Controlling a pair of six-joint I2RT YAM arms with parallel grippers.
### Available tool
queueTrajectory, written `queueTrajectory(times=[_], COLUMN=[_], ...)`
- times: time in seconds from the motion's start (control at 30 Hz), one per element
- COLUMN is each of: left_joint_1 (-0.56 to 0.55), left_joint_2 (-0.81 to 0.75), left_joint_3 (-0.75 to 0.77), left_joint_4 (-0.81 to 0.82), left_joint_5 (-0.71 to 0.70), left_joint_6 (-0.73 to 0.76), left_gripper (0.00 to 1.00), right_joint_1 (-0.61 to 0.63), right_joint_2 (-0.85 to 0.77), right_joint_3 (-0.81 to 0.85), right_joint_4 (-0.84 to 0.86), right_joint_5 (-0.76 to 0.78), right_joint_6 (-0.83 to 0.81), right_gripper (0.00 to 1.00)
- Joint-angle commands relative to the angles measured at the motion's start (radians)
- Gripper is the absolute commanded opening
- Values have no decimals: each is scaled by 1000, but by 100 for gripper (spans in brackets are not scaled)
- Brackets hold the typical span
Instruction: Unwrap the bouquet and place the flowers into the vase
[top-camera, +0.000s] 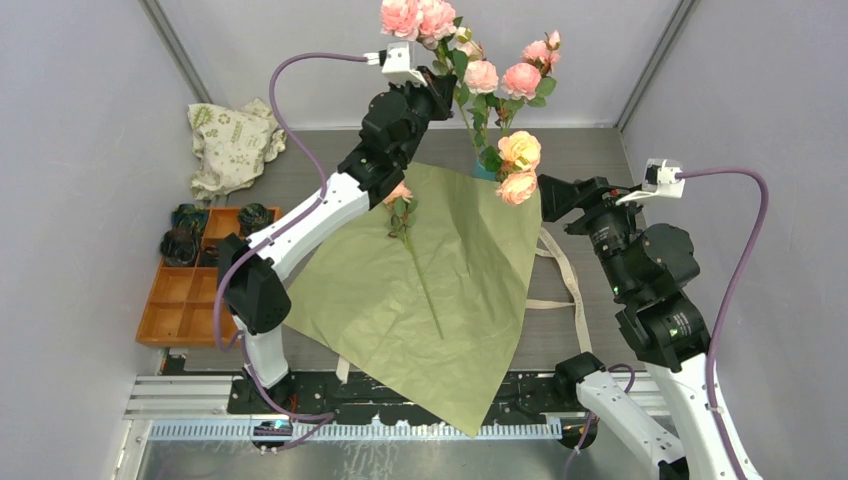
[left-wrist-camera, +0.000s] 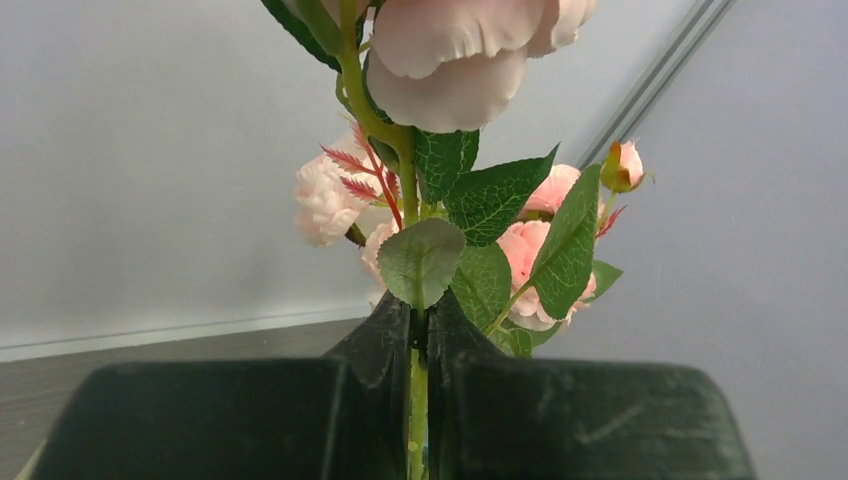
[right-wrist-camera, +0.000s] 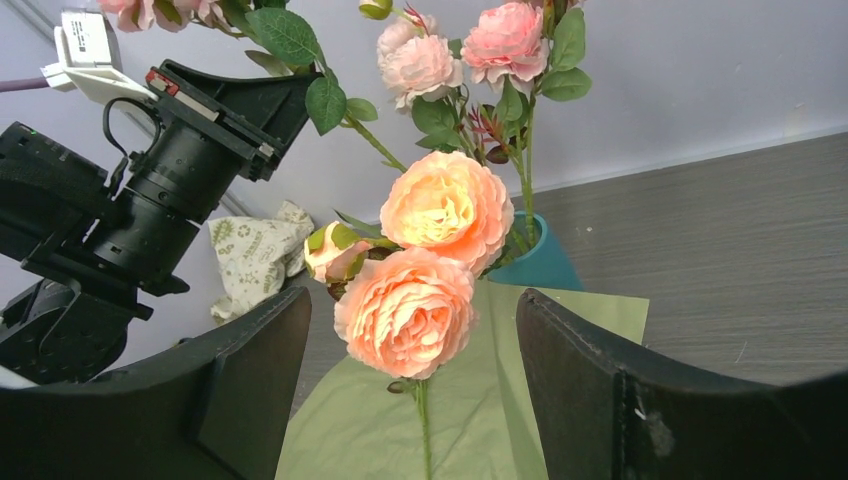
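The bouquet's olive-green sheet (top-camera: 420, 290) lies spread flat on the table. One flower (top-camera: 405, 225) lies on it near its far corner. My left gripper (top-camera: 440, 88) is raised high at the back, shut on the green stem (left-wrist-camera: 418, 400) of a pink flower (top-camera: 415, 16). The teal vase (right-wrist-camera: 545, 262) stands behind the sheet's far corner and holds pink blooms (top-camera: 500, 78). Two peach blooms (right-wrist-camera: 425, 255) hang in front of it. My right gripper (right-wrist-camera: 412, 300) is open, with the lower peach bloom just beyond its fingertips and no contact showing.
A white leaf-printed cloth bag (top-camera: 232, 145) lies at the back left. An orange compartmented tray (top-camera: 185, 300) sits at the left edge. A beige ribbon (top-camera: 562, 270) trails on the table right of the sheet. Grey walls close in on three sides.
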Motion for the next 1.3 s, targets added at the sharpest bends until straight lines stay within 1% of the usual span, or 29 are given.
queueTrajectory(times=[0.0,0.17,0.33,0.53,0.63,0.73,0.8,1.0,1.1,1.2,1.27], left_joint_1=[-5,-16,-27,-28,-29,-29,-30,-29,-30,-30,-31], left_joint_2=[-46,-54,-56,-52,-42,-46,-63,-129,-187,-274,-349], left_joint_3=[-12,-39,-38,-7,15,12,-14,-111,-202,-293,-342], left_joint_4=[17,-12,-48,-125,-175,-206,-209,-252,-269,-294,-330], left_joint_5=[38,52,77,184,268,310,345,364,368,328,275], left_joint_6=[-39,-50,-53,-47,-52,-66,-70,-50,-47,-48,-46], left_gripper=[5,14,18,28,33,35,36,37,37,37,36], right_joint_1=[3,3,2,3,3,2,3,3,3,2,3], right_joint_2=[11,11,6,-2,-4,-4,-4,-3,3,16,29], right_joint_3=[-1,-5,-5,-9,-11,-11,-11,-10,1,26,51], right_joint_4=[63,63,64,62,62,63,64,61,65,70,80], right_joint_5=[-9,-13,-17,-23,-22,-24,-24,-24,-27,-26,-25], right_joint_6=[8,15,20,23,24,24,24,22,17,9,6], right_gripper=[80,80,81,82,83,83,83,84,84,84,84])
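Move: My left hand grips the stem of a pink flower. The teal vase it is for lies about 6 cm ahead of that hand, 8 cm to its right and some 35 cm below. The peach blossoms already in the vase hang roughly 5 cm back, 12 cm right and 17 cm lower; the last flower's head on the green paper is about 7 cm ahead, 11 cm left and 42 cm down. From my idle right hand the vase is some 28 cm ahead, 5 cm left and 32 cm below. I open my left fingers about a third of the way and let go of the pink flower's stem, sinking and edging right as they part. Then I draw back while still going down, about 11 cm lower and 9 cm nearer my base in all, ending clear of the flowers, the hand turned about 20 degrees clockwise and tipped down. ##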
